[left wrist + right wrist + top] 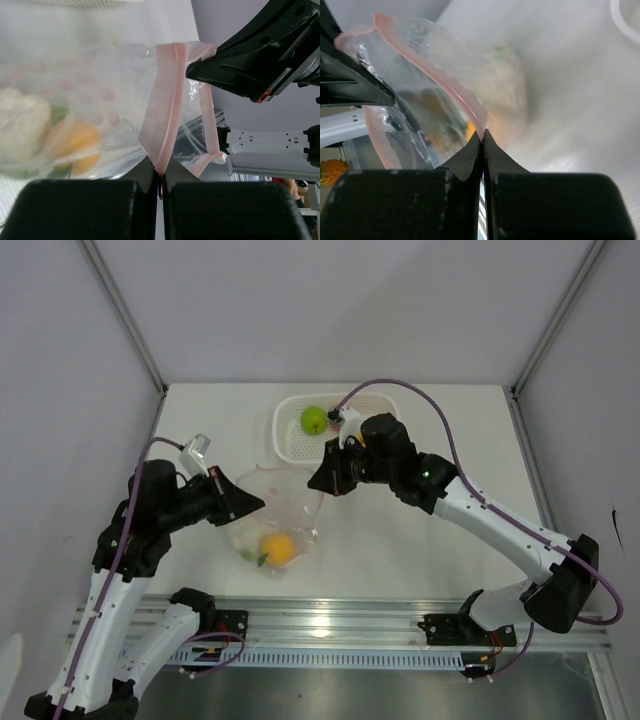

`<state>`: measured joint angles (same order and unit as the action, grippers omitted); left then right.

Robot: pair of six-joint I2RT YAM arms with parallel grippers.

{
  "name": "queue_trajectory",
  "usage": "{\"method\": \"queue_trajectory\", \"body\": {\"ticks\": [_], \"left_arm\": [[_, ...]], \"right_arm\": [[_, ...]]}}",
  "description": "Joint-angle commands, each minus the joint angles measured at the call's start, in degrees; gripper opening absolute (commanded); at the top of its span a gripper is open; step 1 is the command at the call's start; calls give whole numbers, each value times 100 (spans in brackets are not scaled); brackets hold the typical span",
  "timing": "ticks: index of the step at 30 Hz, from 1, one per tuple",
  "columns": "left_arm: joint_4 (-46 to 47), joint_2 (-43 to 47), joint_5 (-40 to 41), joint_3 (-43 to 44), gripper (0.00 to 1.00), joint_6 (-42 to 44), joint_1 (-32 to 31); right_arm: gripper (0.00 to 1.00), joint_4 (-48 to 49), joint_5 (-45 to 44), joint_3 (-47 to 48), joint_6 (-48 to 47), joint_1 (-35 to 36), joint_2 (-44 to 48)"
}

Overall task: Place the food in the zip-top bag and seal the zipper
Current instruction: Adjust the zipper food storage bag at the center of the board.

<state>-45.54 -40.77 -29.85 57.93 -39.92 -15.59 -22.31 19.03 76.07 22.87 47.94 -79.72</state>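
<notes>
The clear zip-top bag hangs between my two grippers over the table, mouth upward. My left gripper is shut on the pink zipper strip at one side of the mouth, pinched at the fingertips. On the opposite side of the mouth, my right gripper is shut on the zipper rim at its tips. Inside the bag lie a yellow-orange fruit and a white-green leafy vegetable. A green apple sits in the white basket.
The white perforated basket stands at the back middle of the table, just behind the right gripper. Grey walls enclose the table on three sides. The aluminium rail with both arm bases runs along the near edge.
</notes>
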Motion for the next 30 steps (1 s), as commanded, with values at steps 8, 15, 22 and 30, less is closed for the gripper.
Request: {"method": "queue_trajectory", "body": {"ticks": [8,15,22,30], "left_arm": [[-122,-132,322,368,0,160,-5],[1,-185,611,210,0,318,4],[-8,-106,1068,-124,1,503,4],[-8,34,1112,-265,1,582,4]], "right_arm": [[51,-326,189,979,-380,-4,-456],[84,-564,100,1541,-486,-530,-465],[84,-258,468,1954,-398,-1629,-622],[85,-741,-82,3624,-907,-2263,-2827]]}}
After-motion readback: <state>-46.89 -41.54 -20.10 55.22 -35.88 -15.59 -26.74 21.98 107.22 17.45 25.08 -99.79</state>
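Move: Both shut grippers still hold the open bag's zipper rim. From the right hand, the basket is about 32 cm ahead, 6 cm right and 25 cm down; its green apple is also 32 cm ahead but 1 cm left. The bagged orange fruit lies 6 cm back, 9 cm left and 20 cm down from the right hand, and from the left hand roughly straight below, about 21 cm down. The right fingers open wide and let go of the zipper rim after a small lift. That hand then sweeps forward towards the basket, about 20 cm in all, drifting some 7 cm right and rising as much, while turning about 20 degrees clockwise. The left keeps its pinch, rising slightly, then sinking to end lower and a little forward-left. ##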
